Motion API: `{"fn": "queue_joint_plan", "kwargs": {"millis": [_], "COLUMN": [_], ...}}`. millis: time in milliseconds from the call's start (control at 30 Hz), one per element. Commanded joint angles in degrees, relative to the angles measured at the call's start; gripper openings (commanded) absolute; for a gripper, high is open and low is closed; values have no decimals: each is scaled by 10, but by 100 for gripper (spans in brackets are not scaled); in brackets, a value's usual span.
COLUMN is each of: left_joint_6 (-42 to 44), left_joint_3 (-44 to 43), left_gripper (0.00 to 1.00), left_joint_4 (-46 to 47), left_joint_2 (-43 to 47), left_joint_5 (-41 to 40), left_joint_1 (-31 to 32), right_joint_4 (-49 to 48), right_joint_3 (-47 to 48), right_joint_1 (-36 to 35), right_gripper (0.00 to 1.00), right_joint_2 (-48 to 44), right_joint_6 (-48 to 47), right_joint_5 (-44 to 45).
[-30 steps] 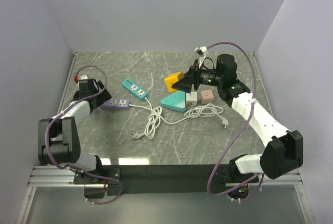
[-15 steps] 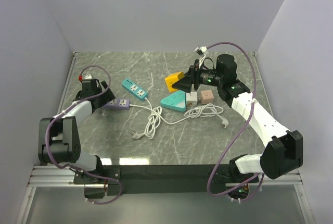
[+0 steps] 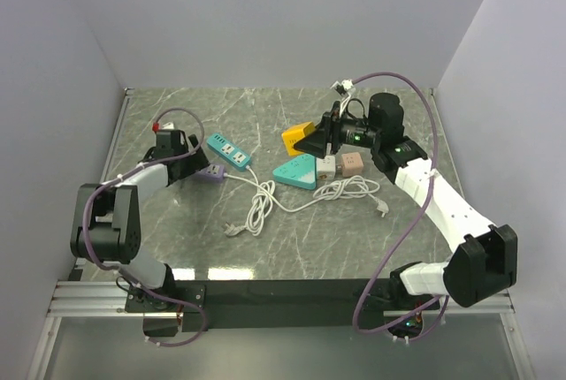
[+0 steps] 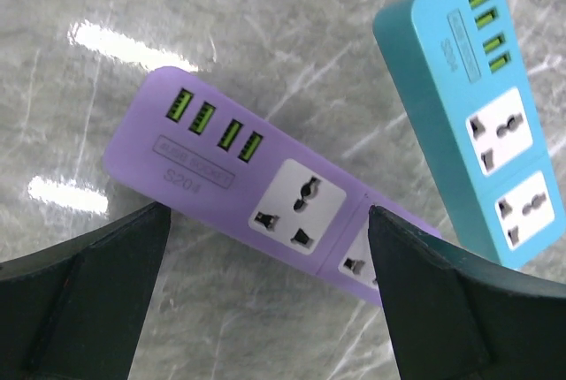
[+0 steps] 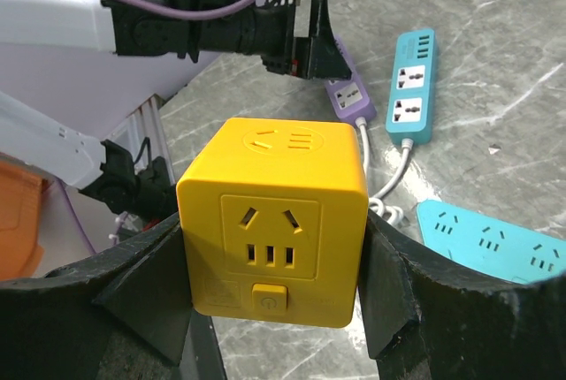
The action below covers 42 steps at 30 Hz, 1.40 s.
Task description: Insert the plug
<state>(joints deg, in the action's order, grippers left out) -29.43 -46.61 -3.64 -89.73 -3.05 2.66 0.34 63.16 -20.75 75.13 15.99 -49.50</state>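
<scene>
My right gripper (image 3: 311,142) is shut on a yellow cube socket (image 3: 295,137), holding it above the table; in the right wrist view the yellow cube socket (image 5: 274,221) fills the gap between the fingers (image 5: 146,283). My left gripper (image 3: 187,166) hovers open over the end of a purple power strip (image 3: 212,175). Seen from the left wrist, that purple strip (image 4: 256,190) lies flat between and beyond the wide-apart fingers (image 4: 80,300). A white plug (image 3: 232,231) on a white cable lies loose on the table, apart from both grippers.
A teal power strip (image 3: 230,152) lies beside the purple one. A teal triangular socket (image 3: 294,171), a white cube (image 3: 326,166) and a pink cube (image 3: 352,163) sit under the right gripper. Coiled white cable (image 3: 261,203) and a second plug (image 3: 382,210) lie mid-table.
My left gripper has swung right a little, over the purple strip's end. The right gripper with the yellow cube has barely shifted.
</scene>
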Motion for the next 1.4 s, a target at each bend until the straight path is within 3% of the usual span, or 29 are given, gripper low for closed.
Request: {"fn": "queue_joint_plan", "kwargs": {"millis": [0,300,633,933,1133,1233,1367], "left_joint_6": [-3,3,17,56,82,88,85], "left_joint_3": [-43,-105,-149,-154,-156,-149,-128], "left_gripper": [99,99,98,79,61,46,39], "left_joint_4": [12,-32,-57,-56,-57,-59,-62], "left_joint_2": [-24,-80,-127,-139,-143,-147,-132], "left_joint_5": [-19,-77,-78,-62,-71,-66,-62], "left_joint_1": [1,4,20,47,99,121,157], "right_joint_4": [-12,-9,-14,-19,-15,-17,-19], "right_joint_3": [-5,-17,-16,-22,-29,-34,-38], "right_joint_1": [-4,-3,-3,-4,-4,-3,-3], "right_gripper": [0,0,0,0,0,0,0], "right_joint_2": [-44,-68,-47,-50,-64,-67,-69], "right_joint_6": [-16,-36,-43,-37,-37,-32,-31], "right_joint_5": [7,12,4,-6,-1,-3,0]}}
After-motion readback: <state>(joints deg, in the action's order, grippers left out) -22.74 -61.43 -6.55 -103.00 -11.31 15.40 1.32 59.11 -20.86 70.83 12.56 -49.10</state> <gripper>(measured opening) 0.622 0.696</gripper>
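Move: The purple socket strip lies low in front of the left hand, its middle about 3 cm ahead, 2 cm to the right and 2 cm below. The teal socket strip sits some 7 cm ahead and 10 cm to the right of the hand; the white cable coil is about 8 cm back and 17 cm right. From the right hand, still holding the yellow block aloft, the purple strip is roughly 25 cm left, 11 cm forward and 27 cm down. Bring the left gripper forward about 5 cm, low over the purple strip, fingers wide, then close them by about a third onto the sides of its USB-end half. While closing, sweep some 8 cm to the right towards the teal strip, turning the hand clockwise about 15 degrees and letting its left side rise some 10 degrees. ##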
